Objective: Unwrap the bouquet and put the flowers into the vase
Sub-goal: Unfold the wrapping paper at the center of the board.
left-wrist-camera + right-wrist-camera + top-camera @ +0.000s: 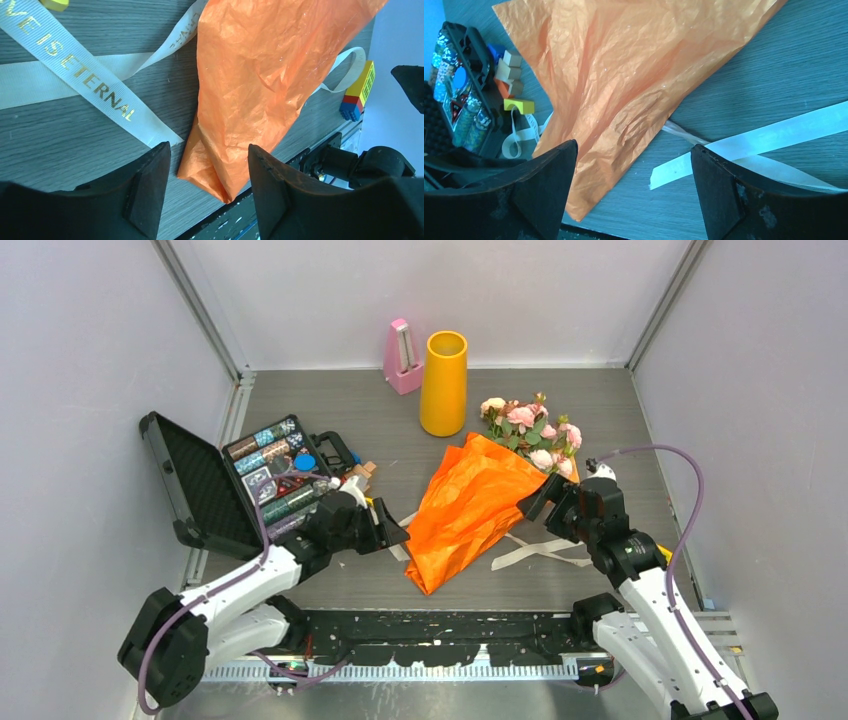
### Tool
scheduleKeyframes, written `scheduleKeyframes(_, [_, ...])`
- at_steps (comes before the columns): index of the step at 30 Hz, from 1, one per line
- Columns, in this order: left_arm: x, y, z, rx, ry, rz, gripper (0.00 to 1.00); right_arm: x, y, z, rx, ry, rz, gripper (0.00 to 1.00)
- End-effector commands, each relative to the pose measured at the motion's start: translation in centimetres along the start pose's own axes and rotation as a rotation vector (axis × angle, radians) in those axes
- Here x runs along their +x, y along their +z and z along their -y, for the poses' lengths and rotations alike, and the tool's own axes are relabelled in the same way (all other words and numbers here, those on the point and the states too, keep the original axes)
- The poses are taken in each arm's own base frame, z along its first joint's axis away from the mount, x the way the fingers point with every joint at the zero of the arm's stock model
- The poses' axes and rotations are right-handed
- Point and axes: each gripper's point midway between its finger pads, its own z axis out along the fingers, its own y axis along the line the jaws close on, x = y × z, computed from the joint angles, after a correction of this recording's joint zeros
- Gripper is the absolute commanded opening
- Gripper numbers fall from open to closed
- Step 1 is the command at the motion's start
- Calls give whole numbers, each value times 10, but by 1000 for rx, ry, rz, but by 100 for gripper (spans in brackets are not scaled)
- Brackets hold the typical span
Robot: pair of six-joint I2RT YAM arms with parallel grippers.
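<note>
The bouquet (480,495) lies on the table in crinkled orange paper (260,75) (624,75), its pink flowers (530,430) sticking out at the far end. Its beige ribbon (540,552) (75,65) (764,137) trails loose on both sides. The yellow-orange vase (444,383) stands upright behind it. My left gripper (388,530) (210,175) is open just left of the paper, with the paper's near tip seen between its fingers, not touched. My right gripper (545,502) (634,165) is open at the paper's right edge, holding nothing.
A pink metronome (402,358) stands left of the vase. An open black case (250,480) with patterned rolls lies at the left, small blocks (360,475) beside it. A coloured block (357,90) lies near the front rail.
</note>
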Motion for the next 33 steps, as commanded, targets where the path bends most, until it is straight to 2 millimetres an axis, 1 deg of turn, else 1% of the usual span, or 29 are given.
scheduleKeyframes(1, [-8, 7, 15, 58, -11, 9, 58, -7, -11, -24, -90, 8, -10, 88])
scheduleKeyframes(3, [-9, 12, 19, 82, -9, 8, 55, -8, -11, -27, -101, 7, -15, 88])
scheduleKeyframes(10, [-4, 28, 20, 92, 3, -49, 50, -7, -10, -27, -100, 10, -21, 88])
scheduleKeyframes(12, [-3, 31, 23, 113, 3, -52, 47, -7, -9, -27, -98, 8, -23, 88])
scheduleKeyframes(15, [0, 37, 21, 115, 1, -67, 38, -7, -7, -28, -97, 5, -31, 88])
scheduleKeyframes(18, [2, 41, 24, 138, -3, -77, 30, -7, -6, -27, -93, 6, -34, 88])
scheduleKeyframes(19, [1, 42, 26, 154, -4, -73, 26, -7, -5, -27, -92, 6, -33, 88])
scheduleKeyframes(21, [1, 42, 30, 180, -6, -72, 14, -7, -4, -28, -91, 5, -36, 88])
scheduleKeyframes(24, [0, 41, 33, 196, 6, -68, 1, -8, -3, -29, -94, 5, -40, 87])
scheduleKeyframes(28, [-3, 33, 47, 253, 80, -57, 0, -10, -4, -32, -100, 9, -36, 88])
scheduleKeyframes(31, [-3, 25, 68, 318, 164, -50, 0, -12, -5, -34, -104, 18, -32, 88])
scheduleKeyframes(33, [2, 20, 81, 365, 231, -58, 0, -14, -6, -36, -107, 18, -29, 87])
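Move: The wrapping paper's left edge, where the left fingers will shut, lies about 4 cm to the left hand's right, barely 1 cm ahead and some 4 cm below. Around that hand, the paper's near tip is roughly 10 cm back and 6 cm right, the yellow block about 8 cm ahead and 5 cm left, both some 7 cm down. From the right hand, the same left edge lies about 21 cm left, 2 cm back and 10 cm below. The left hand eases some 4 cm to its right and at first about 3 cm down, to the left edge of the orange paper, its half-open fingers closing fully there to pinch the upper layer's edge. With the fingers shut it then lifts about 2 cm, turning some 10 degrees clockwise, while the right hand hovers wide open over the paper's right side, drifting only slightly left. ##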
